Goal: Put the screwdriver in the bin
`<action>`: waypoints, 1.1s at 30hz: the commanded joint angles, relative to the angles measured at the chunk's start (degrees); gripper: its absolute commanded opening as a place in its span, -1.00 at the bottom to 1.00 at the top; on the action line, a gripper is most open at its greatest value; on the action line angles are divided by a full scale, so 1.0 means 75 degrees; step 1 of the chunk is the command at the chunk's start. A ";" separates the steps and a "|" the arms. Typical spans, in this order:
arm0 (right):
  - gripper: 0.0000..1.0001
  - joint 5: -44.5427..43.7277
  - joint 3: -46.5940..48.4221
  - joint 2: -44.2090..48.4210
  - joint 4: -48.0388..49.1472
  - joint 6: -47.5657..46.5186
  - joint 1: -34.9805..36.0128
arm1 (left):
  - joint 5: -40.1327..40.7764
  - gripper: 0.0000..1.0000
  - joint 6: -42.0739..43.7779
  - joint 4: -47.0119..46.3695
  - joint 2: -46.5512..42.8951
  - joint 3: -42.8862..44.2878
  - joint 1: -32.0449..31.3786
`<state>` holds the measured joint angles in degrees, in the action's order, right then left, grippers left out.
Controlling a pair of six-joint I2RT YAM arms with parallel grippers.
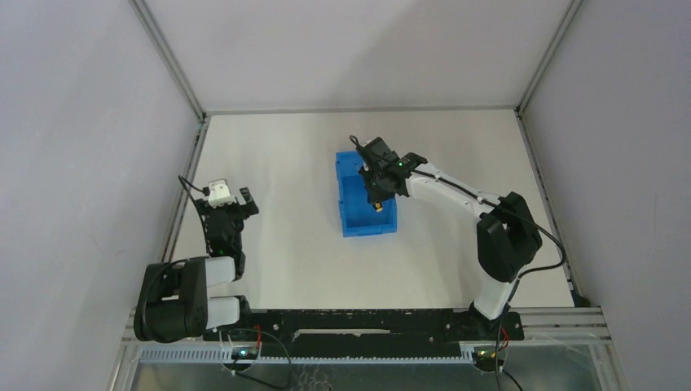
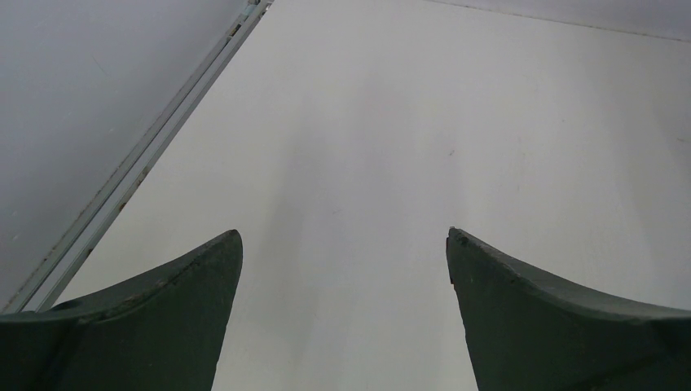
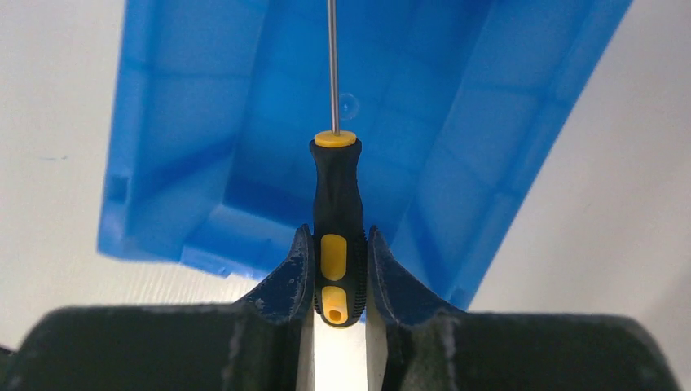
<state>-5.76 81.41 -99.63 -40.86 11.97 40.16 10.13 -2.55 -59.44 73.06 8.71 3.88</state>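
Observation:
The screwdriver [image 3: 336,187], with a black-and-yellow handle and a thin shaft, is between the fingers of my right gripper [image 3: 337,232], which is shut on the rear of the handle. Its shaft points into the blue bin [image 3: 187,122], over the open inside. From above, my right gripper [image 1: 380,195] hangs over the far half of the bin [image 1: 346,220], and a yellow bit of the screwdriver [image 1: 379,208] shows under it. My left gripper [image 1: 234,195] stays far to the left. It [image 2: 344,236] is open, with only bare white table between its fingers.
White walls enclose the table on the left, back and right. A metal rail [image 2: 138,163] runs along the left edge close to the left arm. The arm bases and a black bar [image 1: 358,319] line the near edge.

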 commanded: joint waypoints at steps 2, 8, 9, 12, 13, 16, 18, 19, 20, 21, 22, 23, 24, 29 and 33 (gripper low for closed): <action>-0.71 -0.0404 -0.0090 -0.0503 0.1035 0.0183 0.0193 | -0.0006 1.00 0.0123 -0.0231 -0.0108 0.0282 -0.0020; -0.54 -0.0726 -0.0125 -0.1285 0.1417 0.0431 0.0211 | -0.0013 1.00 0.0117 -0.0230 -0.0108 0.0280 -0.0013; -0.48 -0.0822 -0.0134 -0.1339 0.1407 0.0473 0.0222 | -0.0007 1.00 0.0117 -0.0231 -0.0108 0.0280 -0.0013; -0.34 -0.0976 -0.0143 -0.1421 0.1423 0.0582 0.0243 | -0.0009 1.00 0.0117 -0.0231 -0.0108 0.0285 -0.0015; -0.26 -0.0987 -0.0137 -0.1422 0.1440 0.0609 0.0262 | -0.0005 1.00 0.0117 -0.0231 -0.0108 0.0282 -0.0018; 0.17 -0.1005 -0.0122 -0.1284 0.1464 0.0663 0.0331 | -0.0005 1.00 0.0123 -0.0231 -0.0108 0.0290 -0.0016; 0.38 -0.1012 -0.0091 -0.1079 0.1420 0.0626 0.0378 | -0.0009 1.00 0.0117 -0.0231 -0.0109 0.0284 -0.0013; 0.42 -0.1097 -0.0053 -0.0940 0.1381 0.0620 0.0420 | -0.0014 1.00 0.0117 -0.0231 -0.0111 0.0283 -0.0010; 0.45 -0.1263 -0.0009 -0.0791 0.1330 0.0608 0.0473 | -0.0010 1.00 0.0117 -0.0231 -0.0108 0.0286 -0.0013; 0.47 -0.1431 0.0055 -0.0632 0.1273 0.0581 0.0534 | -0.0010 1.00 0.0117 -0.0231 -0.0108 0.0288 -0.0018; 0.50 -0.1571 0.0132 -0.0486 0.1167 0.0563 0.0580 | -0.0014 1.00 0.0118 -0.0228 -0.0108 0.0284 -0.0007; 0.52 -0.1627 0.0237 -0.0333 0.1084 0.0577 0.0602 | -0.0006 1.00 0.0123 -0.0231 -0.0108 0.0283 -0.0017; 0.54 -0.1664 0.0353 -0.0195 0.0980 0.0626 0.0609 | -0.0003 1.00 0.0121 -0.0225 -0.0108 0.0283 -0.0009; 0.79 -0.2366 0.0708 0.0555 0.0556 0.0683 0.0552 | -0.0005 1.00 0.0117 -0.0231 -0.0108 0.0290 -0.0017; 0.94 -0.2465 0.0423 0.1224 0.0450 0.0676 0.0030 | -0.0003 1.00 0.0117 -0.0231 -0.0114 0.0289 -0.0021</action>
<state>-20.80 84.88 -95.72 -35.44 16.43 43.55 10.13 -2.55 -59.44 73.06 8.71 3.88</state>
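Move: The right hand holds the screwdriver by its handle above the near half of the open bin. The bin's middle lies about 6 cm ahead of the hand, 2 cm to its left and some 8 cm below; the bin's near wall is roughly 7 cm back and 1 cm left. From the idle left hand, the bin's middle lies about 43 cm to the right, 4 cm ahead and 8 cm lower. The right hand lets go of the screwdriver inside the near half of the bin: it first sinks about 7 cm with the handle pinched, drifting a couple of centimetres forward and left, and spreads its fingers wide at the bottom. Then it rises some 14 cm, empty, its fingertips tilting forward by about 15 degrees as it clears the bin. ##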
